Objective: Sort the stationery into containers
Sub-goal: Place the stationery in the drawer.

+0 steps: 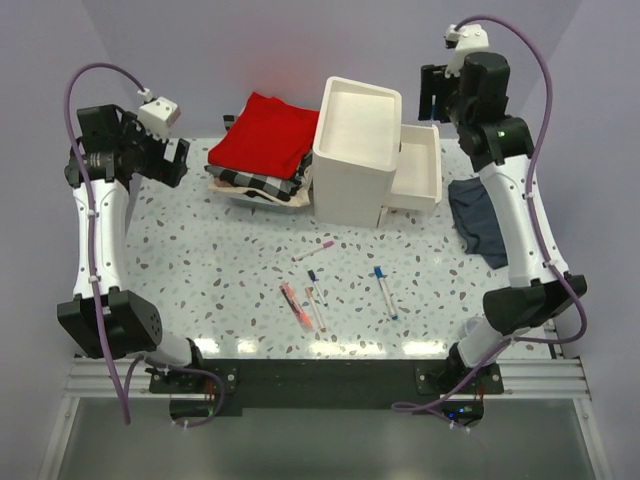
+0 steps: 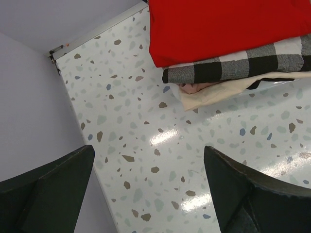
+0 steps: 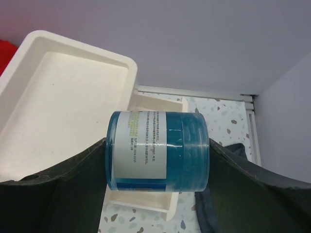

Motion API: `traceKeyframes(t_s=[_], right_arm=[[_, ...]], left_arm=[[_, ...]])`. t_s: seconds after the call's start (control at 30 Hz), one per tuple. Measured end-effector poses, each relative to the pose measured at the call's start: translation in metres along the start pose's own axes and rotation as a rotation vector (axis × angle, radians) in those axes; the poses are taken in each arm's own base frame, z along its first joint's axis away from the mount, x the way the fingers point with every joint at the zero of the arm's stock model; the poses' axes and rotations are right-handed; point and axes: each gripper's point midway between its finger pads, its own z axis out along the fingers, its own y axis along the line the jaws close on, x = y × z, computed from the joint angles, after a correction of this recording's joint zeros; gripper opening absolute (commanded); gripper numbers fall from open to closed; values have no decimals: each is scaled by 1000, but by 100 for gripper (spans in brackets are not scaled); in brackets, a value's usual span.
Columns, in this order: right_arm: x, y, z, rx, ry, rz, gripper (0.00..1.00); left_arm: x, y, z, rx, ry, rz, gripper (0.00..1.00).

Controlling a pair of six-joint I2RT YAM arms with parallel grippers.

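Note:
My right gripper (image 3: 158, 160) is shut on the blue tape roll (image 3: 158, 150), a squat blue cylinder with a white label lying sideways between the fingers. It hangs above the pulled-out drawer (image 3: 156, 103) of the white drawer unit (image 3: 63, 92). In the top view the right gripper (image 1: 437, 95) is high at the back right, next to the unit (image 1: 355, 150) and its open drawer (image 1: 418, 165). On the table lie a pink-capped pen (image 1: 315, 250), a blue-capped pen (image 1: 385, 291), another thin pen (image 1: 314, 300) and an orange-red marker (image 1: 294, 305). My left gripper (image 2: 148, 170) is open and holds nothing.
A stack of red and checked folded cloths (image 1: 262, 135) lies left of the unit, to the right of the left wrist (image 2: 218, 29). A dark blue-grey cloth (image 1: 480, 225) lies at the right by the right arm. The left gripper (image 1: 170, 160) hovers near the table's far left edge.

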Motion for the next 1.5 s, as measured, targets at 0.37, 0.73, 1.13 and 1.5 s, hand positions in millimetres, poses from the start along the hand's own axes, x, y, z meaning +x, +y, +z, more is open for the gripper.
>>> traceKeyframes(t_s=[0.37,0.73,1.13,1.5], right_arm=[[65,-50,49,107,180,173,0],[141,-39,100,48,379,244,0],[169,-23,118,-10,449,277,0],[180,-10,123,-73,480,292,34]], left_arm=[[5,-8,2,-1,5,-73,99],[12,-10,-5,-26,25,-71,99],[16,-11,-4,-29,35,-95,99],[21,-14,-1,-22,46,-112,99]])
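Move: The open drawer that I am bringing the blue cylinder to lies about 10 cm ahead of my right hand, 3 cm to its right and some 30 cm below. The white cabinet's middle is about 10 cm ahead and 13 cm to the left; the dark cloth is about 3 cm back and 22 cm to the right, on the table. From my left hand the drawer is some 16 cm ahead, 58 cm to the right and 17 cm below. Still gripping the blue cylinder, I lower my right hand about 20 cm and reach some 8 cm forward, down towards the open drawer beside the cabinet. On the way I swing about 6 cm right, then ease half of that back left, pitching the fingers nearly 30 degrees further down and rolling the hand's left side up. The descent slows to a stop with the fingers unchanged. ##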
